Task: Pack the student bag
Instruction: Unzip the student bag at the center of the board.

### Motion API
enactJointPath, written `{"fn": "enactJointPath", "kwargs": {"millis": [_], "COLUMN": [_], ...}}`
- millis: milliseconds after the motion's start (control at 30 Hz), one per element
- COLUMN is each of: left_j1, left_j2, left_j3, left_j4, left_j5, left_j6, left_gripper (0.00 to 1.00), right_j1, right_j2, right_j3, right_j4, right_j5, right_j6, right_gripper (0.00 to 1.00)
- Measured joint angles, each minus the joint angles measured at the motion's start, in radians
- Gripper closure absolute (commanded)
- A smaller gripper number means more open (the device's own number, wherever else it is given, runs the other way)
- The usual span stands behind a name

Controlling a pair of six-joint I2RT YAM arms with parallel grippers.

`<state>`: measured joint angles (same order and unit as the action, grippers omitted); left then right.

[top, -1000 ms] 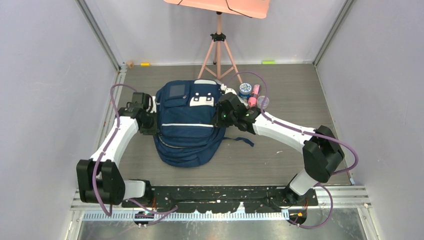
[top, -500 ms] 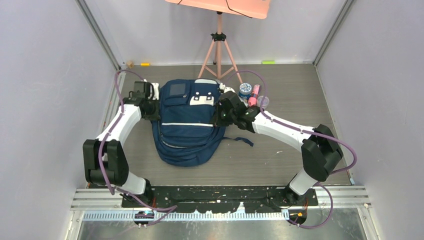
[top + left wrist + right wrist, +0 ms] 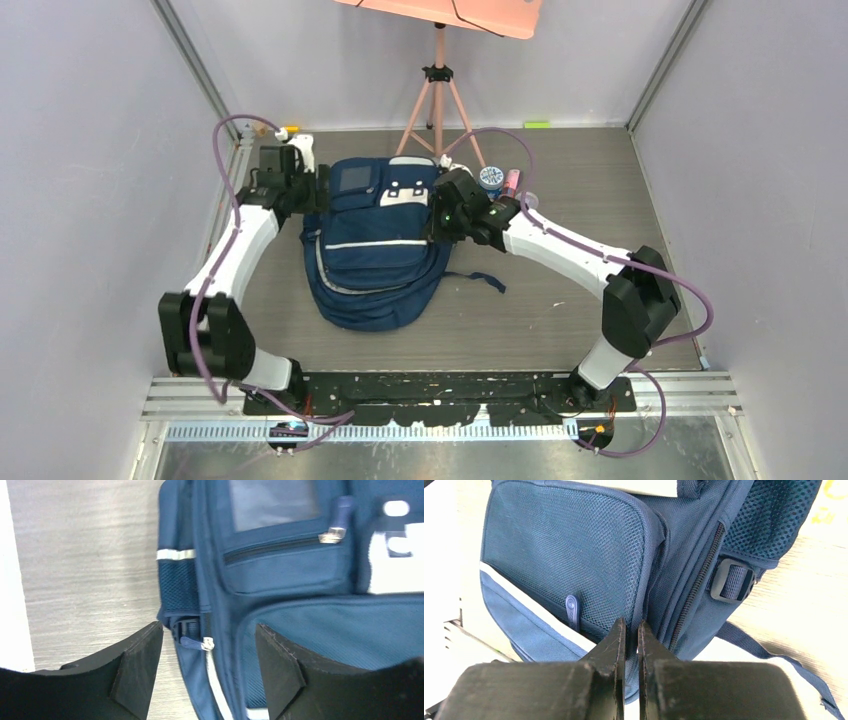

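Observation:
The student bag [image 3: 372, 255], navy with thin white stripes and a white patch, lies flat on the floor between both arms. My left gripper [image 3: 318, 192] hovers at the bag's upper left corner, open. In the left wrist view a blue zipper pull [image 3: 195, 644] lies loose between the fingers of the left gripper [image 3: 208, 632], touching neither. My right gripper [image 3: 435, 225] is at the bag's right side. The right wrist view shows the right gripper [image 3: 631, 626] shut on a fold of bag fabric beside the mesh pocket [image 3: 574, 560].
A pink tripod [image 3: 437, 100] stands behind the bag. A blue-lidded jar [image 3: 490, 178], a pink tube [image 3: 511, 183] and a clear item [image 3: 527, 200] sit by the bag's top right. A dark strap [image 3: 482, 280] trails right. Grey walls close in on both sides.
My left gripper travelled away along the bag's left edge to its top corner, then opened and let go of the zipper pull. The right gripper kept its hold, shifting slightly back.

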<state>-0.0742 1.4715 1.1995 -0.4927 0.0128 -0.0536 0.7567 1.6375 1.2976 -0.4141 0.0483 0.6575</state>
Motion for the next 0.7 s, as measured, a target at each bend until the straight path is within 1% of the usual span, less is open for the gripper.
{"fn": "enactJointPath", "kwargs": {"millis": [100,167,300,533,633,700], "left_j1": [-0.073,-0.172,-0.336,-0.547,-0.631,-0.670], "left_j2": [-0.116,-0.224,-0.381,-0.569,-0.639,-0.658], "left_j3": [-0.013,-0.048,-0.141,-0.316,-0.353,-0.365], "left_j4": [0.009,0.016,0.022,0.000,-0.002,-0.002], "left_j5": [-0.021,-0.032,-0.010,0.006,0.003,-0.017], "left_j6": [0.018,0.049,0.096,0.170,0.193,0.203], "left_gripper": [0.27,0.27,0.27,0.28,0.28,0.27], "right_j1": [-0.011,-0.025,-0.051,-0.074,-0.077,-0.078], "right_j2": [0.004,0.008,0.019,0.042,0.055,0.065], "right_j3": [0.043,0.071,0.108,0.154,0.171,0.186], "right_j4": [-0.042,-0.068,-0.100,-0.142,-0.154,-0.164], "right_j5": [-0.009,-0.029,-0.077,-0.126,-0.138,-0.147], "right_j6": [0.023,0.048,0.088,0.154,0.171,0.181], "right_gripper": [0.99,1.00,0.99,0.99,1.00,1.00]}}
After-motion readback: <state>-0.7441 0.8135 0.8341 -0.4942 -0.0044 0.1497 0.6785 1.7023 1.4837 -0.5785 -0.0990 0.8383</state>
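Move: At the bag's far-left edge, the left hand has the zip puller about 3 cm back, 1 cm to its right and 7 cm below. The near bend of the main zip is some 20 cm back, 12 cm right and 11 cm lower; the white-striped pocket is roughly 10 cm back and 13 cm right, 9 cm down. From the right hand, already gripping the bag's right edge, that bend is about 11 cm back, 13 cm left and 10 cm down. Leaving the zip puller with fingers already wide, the left hand rises about 8 cm, then sweeps back and right, some 18 and 15 cm in all, across the bag towards the zip's near bend, sinking slightly; its wrist swings clockwise about 45 degrees and the fingers tip up. The right hand keeps its pinch on the bag's edge, lifting it about 3 cm while tipping its fingers down. ##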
